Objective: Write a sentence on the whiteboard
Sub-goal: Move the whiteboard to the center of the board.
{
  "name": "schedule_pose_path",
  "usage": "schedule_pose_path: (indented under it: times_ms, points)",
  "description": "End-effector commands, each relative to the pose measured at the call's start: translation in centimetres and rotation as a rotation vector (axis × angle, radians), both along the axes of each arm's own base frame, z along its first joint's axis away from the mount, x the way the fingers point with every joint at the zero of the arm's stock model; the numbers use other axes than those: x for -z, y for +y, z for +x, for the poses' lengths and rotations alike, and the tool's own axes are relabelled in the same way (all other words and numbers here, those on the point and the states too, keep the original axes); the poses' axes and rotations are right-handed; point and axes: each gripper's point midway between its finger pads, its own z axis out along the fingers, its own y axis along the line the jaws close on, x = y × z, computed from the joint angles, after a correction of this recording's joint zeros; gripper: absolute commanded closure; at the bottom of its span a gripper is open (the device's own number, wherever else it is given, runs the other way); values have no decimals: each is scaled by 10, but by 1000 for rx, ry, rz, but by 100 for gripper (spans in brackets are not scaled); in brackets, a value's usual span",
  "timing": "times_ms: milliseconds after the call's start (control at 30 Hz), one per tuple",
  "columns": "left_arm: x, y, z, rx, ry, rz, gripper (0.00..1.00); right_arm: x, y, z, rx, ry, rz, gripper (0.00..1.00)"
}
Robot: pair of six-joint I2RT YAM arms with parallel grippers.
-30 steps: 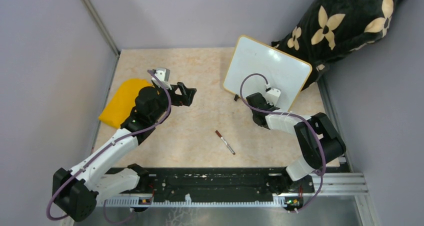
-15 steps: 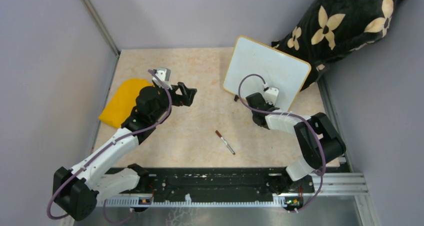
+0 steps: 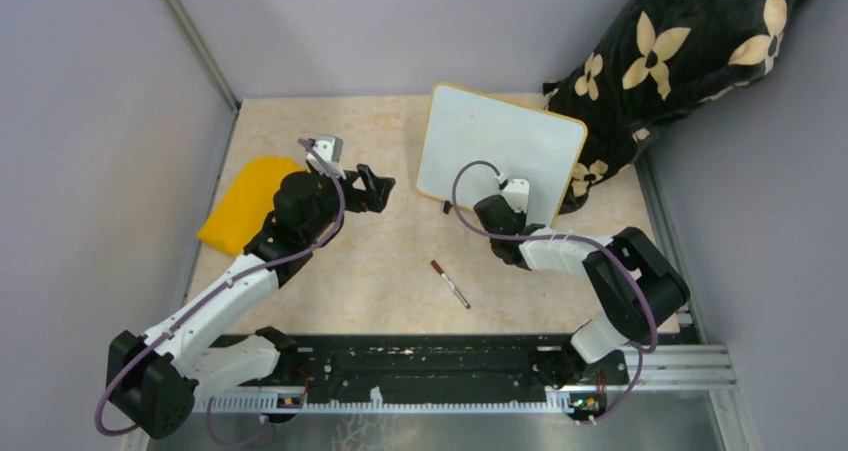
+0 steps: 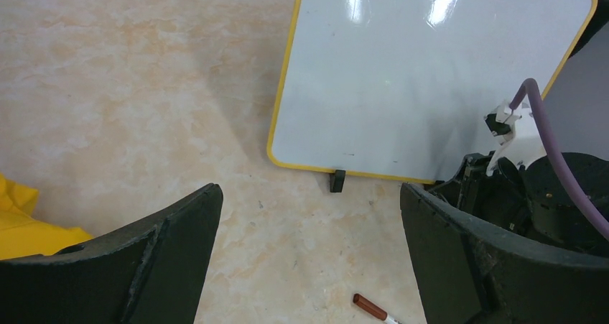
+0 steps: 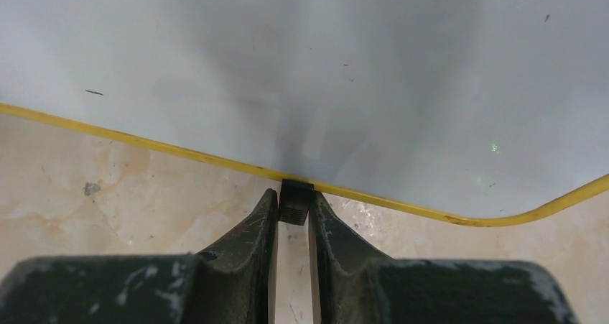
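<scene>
The whiteboard (image 3: 495,151), white with a thin yellow rim, stands tilted at the back of the table; its face (image 4: 424,80) is blank and no sentence shows on it. My right gripper (image 5: 294,195) is shut on a small black foot (image 5: 295,203) at the board's lower edge (image 5: 143,143). In the top view that gripper (image 3: 497,209) sits at the board's near edge. The board's other foot (image 4: 337,181) rests on the table. My left gripper (image 3: 378,186) hovers left of the board, jaws wide open and empty (image 4: 309,191). A brown-capped marker (image 3: 450,284) lies on the table between the arms.
A yellow cloth (image 3: 245,203) lies at the left edge, under my left arm. A black pillow with cream flowers (image 3: 680,51) leans in the back right corner, just behind the board. Grey walls close in the table on three sides.
The right gripper has stayed shut on the board's foot and moved left, carrying the whiteboard with it away from the pillow. The left arm and marker have not moved.
</scene>
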Motion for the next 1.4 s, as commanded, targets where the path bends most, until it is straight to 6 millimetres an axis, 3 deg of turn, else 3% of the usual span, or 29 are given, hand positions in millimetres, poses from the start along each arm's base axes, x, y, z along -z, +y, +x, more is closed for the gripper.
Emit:
schedule_pose_path:
  times_ms: [0, 400, 767, 1367]
  points:
    - [-3, -5, -1, 17, 2, -15, 1, -17, 30, 0, -166, -52, 36, 100]
    - [-2, -4, -1, 12, 3, -16, 1, -25, 78, -13, -451, -72, 97, 100]
    - [-7, 5, -1, -30, -14, -20, 1, -22, 99, -17, -568, -40, 118, 100]
    - [-9, 10, 0, -54, -27, -20, 1, -16, 89, -28, -547, -9, 106, 100]
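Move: The right fingers are already shut on the black clip on the whiteboard's near edge; the board's middle is about 14 cm ahead and 4 cm to the left, on the table. Its goal, the clear centre of the table, is roughly 17 cm left and 8 cm ahead of this hand. The other clip sits some 16 cm left and 3 cm ahead, the marker 14 cm left and 13 cm back. From the left hand, the board's middle is about 14 cm ahead, 25 cm right and 23 cm below. Keep the right fingers shut on the clip and drag the whiteboard level across the table to the left, about 7 cm, easing back some 3 cm as you go. Swing the hand counter-clockwise by roughly 30 degrees during the pull so the board turns square, then hold still there, still gripping the clip. ##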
